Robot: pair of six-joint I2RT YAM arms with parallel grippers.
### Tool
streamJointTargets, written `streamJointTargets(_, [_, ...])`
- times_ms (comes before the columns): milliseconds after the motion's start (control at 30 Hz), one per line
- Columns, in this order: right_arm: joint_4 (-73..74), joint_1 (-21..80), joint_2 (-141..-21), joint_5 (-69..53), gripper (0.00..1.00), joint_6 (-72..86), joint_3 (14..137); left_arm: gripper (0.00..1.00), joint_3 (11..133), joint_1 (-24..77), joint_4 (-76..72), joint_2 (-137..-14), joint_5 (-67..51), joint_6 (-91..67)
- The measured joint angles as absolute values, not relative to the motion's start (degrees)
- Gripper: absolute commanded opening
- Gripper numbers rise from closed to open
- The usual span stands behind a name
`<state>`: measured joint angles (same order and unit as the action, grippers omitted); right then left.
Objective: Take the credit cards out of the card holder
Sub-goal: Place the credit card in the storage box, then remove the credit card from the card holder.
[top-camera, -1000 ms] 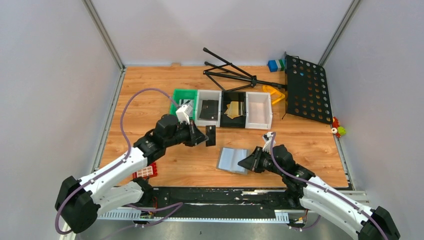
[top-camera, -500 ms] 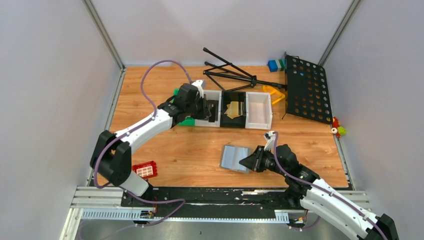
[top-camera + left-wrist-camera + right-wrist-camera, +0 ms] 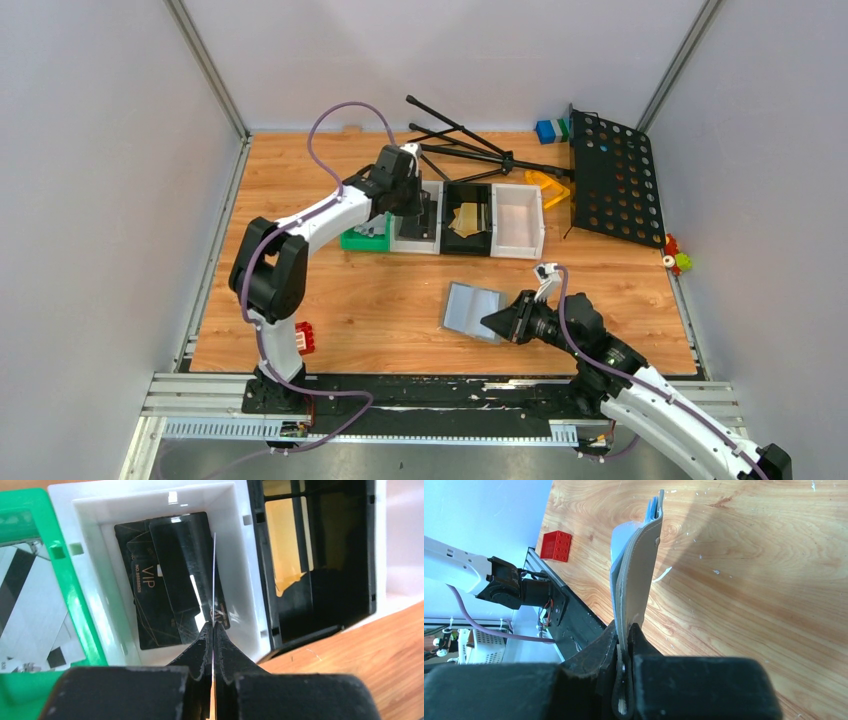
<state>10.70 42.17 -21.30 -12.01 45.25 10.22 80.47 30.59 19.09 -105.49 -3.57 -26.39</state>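
My left gripper (image 3: 213, 625) is shut on a thin black credit card (image 3: 214, 570), seen edge-on above the white tray (image 3: 235, 510). Black VIP cards (image 3: 165, 580) lie in that tray. A gold card (image 3: 282, 540) rests in the black tray, and silvery cards (image 3: 30, 595) in the green tray. In the top view the left gripper (image 3: 425, 205) hangs over the tray row. My right gripper (image 3: 497, 322) is shut on the edge of the grey card holder (image 3: 472, 310), holding it tilted just above the table. In the right wrist view the card holder (image 3: 636, 570) stands between the right gripper's (image 3: 625, 630) fingers.
The tray row runs green (image 3: 362, 240), white, black (image 3: 468, 245), white (image 3: 518, 222). A red block (image 3: 304, 337) lies by the left arm's base. A black folded stand (image 3: 460, 145) and a perforated black panel (image 3: 612, 178) lie at the back right, with small toys beside them.
My left arm has swung from the middle of the table back over the trays, carrying the black card to the white tray. The right gripper and the holder have barely shifted.
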Motion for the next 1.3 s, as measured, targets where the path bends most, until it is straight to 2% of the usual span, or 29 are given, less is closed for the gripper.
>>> streamJointTargets(167, [10.9, 42.2, -21.2, -12.0, 0.0, 45.1, 10.1, 0.02, 82.5, 29.9, 19.6, -110.2, -4.1, -26.2])
streamJointTargets(433, [10.8, 42.2, -22.5, -12.0, 0.0, 45.1, 10.1, 0.37, 83.8, 28.8, 22.6, -111.8, -4.3, -24.8])
streamJointTargets(667, [10.4, 42.2, -24.6, -12.0, 0.0, 45.1, 10.1, 0.52, 83.5, 28.8, 26.0, -108.3, -2.5, -22.8])
streamJointTargets(867, [9.5, 42.2, -24.6, -12.0, 0.0, 45.1, 9.3, 0.66, 78.9, 28.8, 26.5, -94.3, -3.1, -21.9])
streamJointTargets(1033, [8.5, 42.2, -24.6, -12.0, 0.0, 45.2, 9.1, 0.99, 71.9, 28.9, 25.5, -79.6, -4.7, -21.6])
streamJointTargets(1300, [6.9, 42.2, -24.1, -12.1, 0.0, 46.0, 8.3, 1.0, 52.0, 28.9, 25.1, -50.8, -3.6, -24.1])
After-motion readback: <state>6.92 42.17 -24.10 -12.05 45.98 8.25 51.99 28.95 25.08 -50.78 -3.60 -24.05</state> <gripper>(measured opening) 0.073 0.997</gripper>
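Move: The left hand, still pinching a black credit card edge-on, hangs over the storage box's white compartment: the black card pile there lies about 3 cm ahead, barely 1 cm right and some 10 cm below. The green compartment is about 13 cm left of that pile and the black compartment 11 cm right, both level with it; the card holder sits 20 cm back from the pile and 10 cm right. From the right hand, the pile lies about 22 cm ahead, 11 cm left. The left hand sinks about 4 cm towards the black pile in the white compartment, carrying the pinched card almost straight down, and there opens its fingers to let the card go. Still opening to full width, it then climbs some 17 cm, and draws back about 15 cm and 10 cm to the left, away from the white compartment, its fingers tipping up roughly 20 degrees, while the right hand keeps its grip on the card holder and settles by little more than a centimetre. ##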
